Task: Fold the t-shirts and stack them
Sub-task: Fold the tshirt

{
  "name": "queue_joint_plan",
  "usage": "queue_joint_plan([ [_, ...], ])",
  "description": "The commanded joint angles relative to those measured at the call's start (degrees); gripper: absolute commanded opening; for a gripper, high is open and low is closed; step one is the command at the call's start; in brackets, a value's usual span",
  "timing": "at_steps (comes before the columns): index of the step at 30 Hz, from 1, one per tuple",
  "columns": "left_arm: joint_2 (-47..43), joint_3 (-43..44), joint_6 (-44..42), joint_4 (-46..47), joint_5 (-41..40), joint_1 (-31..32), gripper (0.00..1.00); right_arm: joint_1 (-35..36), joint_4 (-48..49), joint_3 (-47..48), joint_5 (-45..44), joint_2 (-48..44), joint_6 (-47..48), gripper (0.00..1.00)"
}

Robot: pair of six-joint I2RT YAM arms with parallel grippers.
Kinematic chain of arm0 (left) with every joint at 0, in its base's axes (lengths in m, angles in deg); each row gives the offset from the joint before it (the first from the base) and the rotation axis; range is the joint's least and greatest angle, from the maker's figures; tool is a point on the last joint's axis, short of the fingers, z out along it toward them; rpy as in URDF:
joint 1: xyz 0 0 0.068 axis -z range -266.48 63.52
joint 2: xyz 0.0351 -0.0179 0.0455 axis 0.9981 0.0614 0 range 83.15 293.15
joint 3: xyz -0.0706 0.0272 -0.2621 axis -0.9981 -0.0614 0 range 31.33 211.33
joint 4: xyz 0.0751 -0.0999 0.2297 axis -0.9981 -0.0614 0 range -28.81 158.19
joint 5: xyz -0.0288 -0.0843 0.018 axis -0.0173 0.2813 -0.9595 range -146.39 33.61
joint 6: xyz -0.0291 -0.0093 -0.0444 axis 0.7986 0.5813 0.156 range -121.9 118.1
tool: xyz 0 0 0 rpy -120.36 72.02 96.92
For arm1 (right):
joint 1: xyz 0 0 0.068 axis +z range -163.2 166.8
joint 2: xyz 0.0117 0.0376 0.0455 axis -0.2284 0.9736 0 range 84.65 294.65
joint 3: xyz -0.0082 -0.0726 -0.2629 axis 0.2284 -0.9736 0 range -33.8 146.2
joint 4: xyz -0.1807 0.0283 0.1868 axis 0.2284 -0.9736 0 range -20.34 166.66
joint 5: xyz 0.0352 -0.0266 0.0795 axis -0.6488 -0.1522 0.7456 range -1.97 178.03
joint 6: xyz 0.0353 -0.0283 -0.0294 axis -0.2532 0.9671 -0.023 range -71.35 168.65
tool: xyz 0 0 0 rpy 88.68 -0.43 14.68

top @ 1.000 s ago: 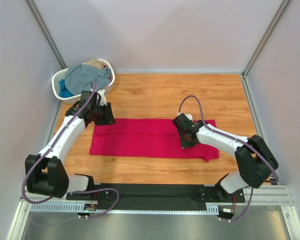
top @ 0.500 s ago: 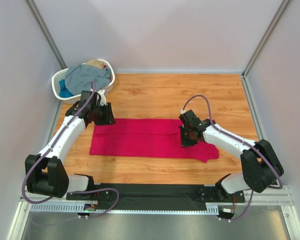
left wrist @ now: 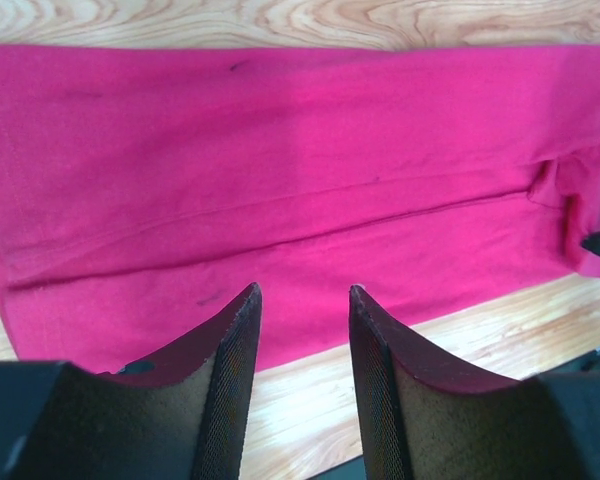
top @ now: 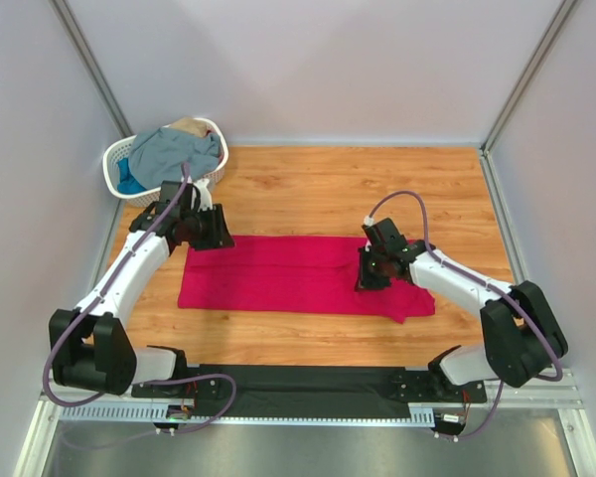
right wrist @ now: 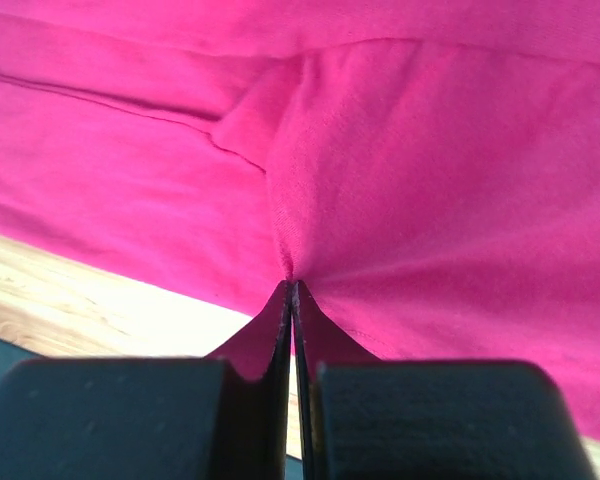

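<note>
The crimson-pink t-shirt [top: 278, 273] lies folded into a long strip across the wooden table. My left gripper [top: 211, 238] hovers over the strip's far left corner, open, with nothing between its fingers. In the left wrist view the cloth [left wrist: 280, 180] spreads beyond the open gripper [left wrist: 302, 290]. My right gripper [top: 368, 281] is on the strip's right part, shut on a pinch of the crimson cloth [right wrist: 430, 150], which puckers at the tips of the gripper [right wrist: 291, 283]. A grey-blue t-shirt [top: 174, 151], a bright blue one [top: 129, 184] and a tan one [top: 187, 125] are piled in the basket.
The white lattice basket [top: 114, 159] stands at the far left corner, close behind my left arm. Grey walls close the table on three sides. A black rail [top: 298, 383] runs along the near edge between the arm bases.
My right gripper has shifted a little to the left, still pinching the crimson cloth. The left arm has stayed in place, its jaws a touch wider.
</note>
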Motion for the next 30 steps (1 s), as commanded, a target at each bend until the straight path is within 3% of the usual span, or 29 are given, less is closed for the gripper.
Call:
queue_joint_plan([
  [1, -3.5, -1.1, 1.9, 1.4, 2.5, 0.3, 0.48, -0.1, 4.6, -2.1, 4.7, -1.1, -2.6, 0.0],
  [4, -4.6, -2.6, 2.7, 2.1, 3.0, 0.6, 0.5, -0.1, 3.1, -2.5, 0.6, -3.1, -3.0, 0.01],
  [7, -5.0, -3.6, 3.2, 2.4, 4.3, 1.6, 0.5, -0.1, -6.1, 1.0, -10.5, -4.7, -5.2, 0.27],
  [11, -6.2, -4.8, 4.1, 3.1, 4.0, 5.5, 0.5, -0.2, -17.8, 2.7, -17.9, -9.0, -15.6, 0.43],
  [20, -10.1, -6.2, 3.6, 2.8, 5.0, 8.6, 0.51, -0.2, -28.1, -5.3, -23.6, -21.2, -35.0, 0.47],
  [30, -11.4, -9.1, 2.7, 3.9, 6.8, 8.6, 0.5, -0.3, -21.8, -11.3, -22.8, -21.2, -39.8, 0.47],
])
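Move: The right hand is shut on the t-shirt's folded-in end. The shirt's loose near corner lies about 7 cm to its right, 6 cm back and 3 cm lower; the right end's near corner is some 14 cm right and 5 cm back, its far corner 12 cm right and 9 cm ahead. From the left hand, the near hem lies roughly 12 cm back, 3 cm right and 12 cm down, the loose corner 31 cm right and 13 cm back. Right hand opens off the t-shirt and arcs 13 cm right-back towards the loose corner; left shifts 8 cm back-right. ##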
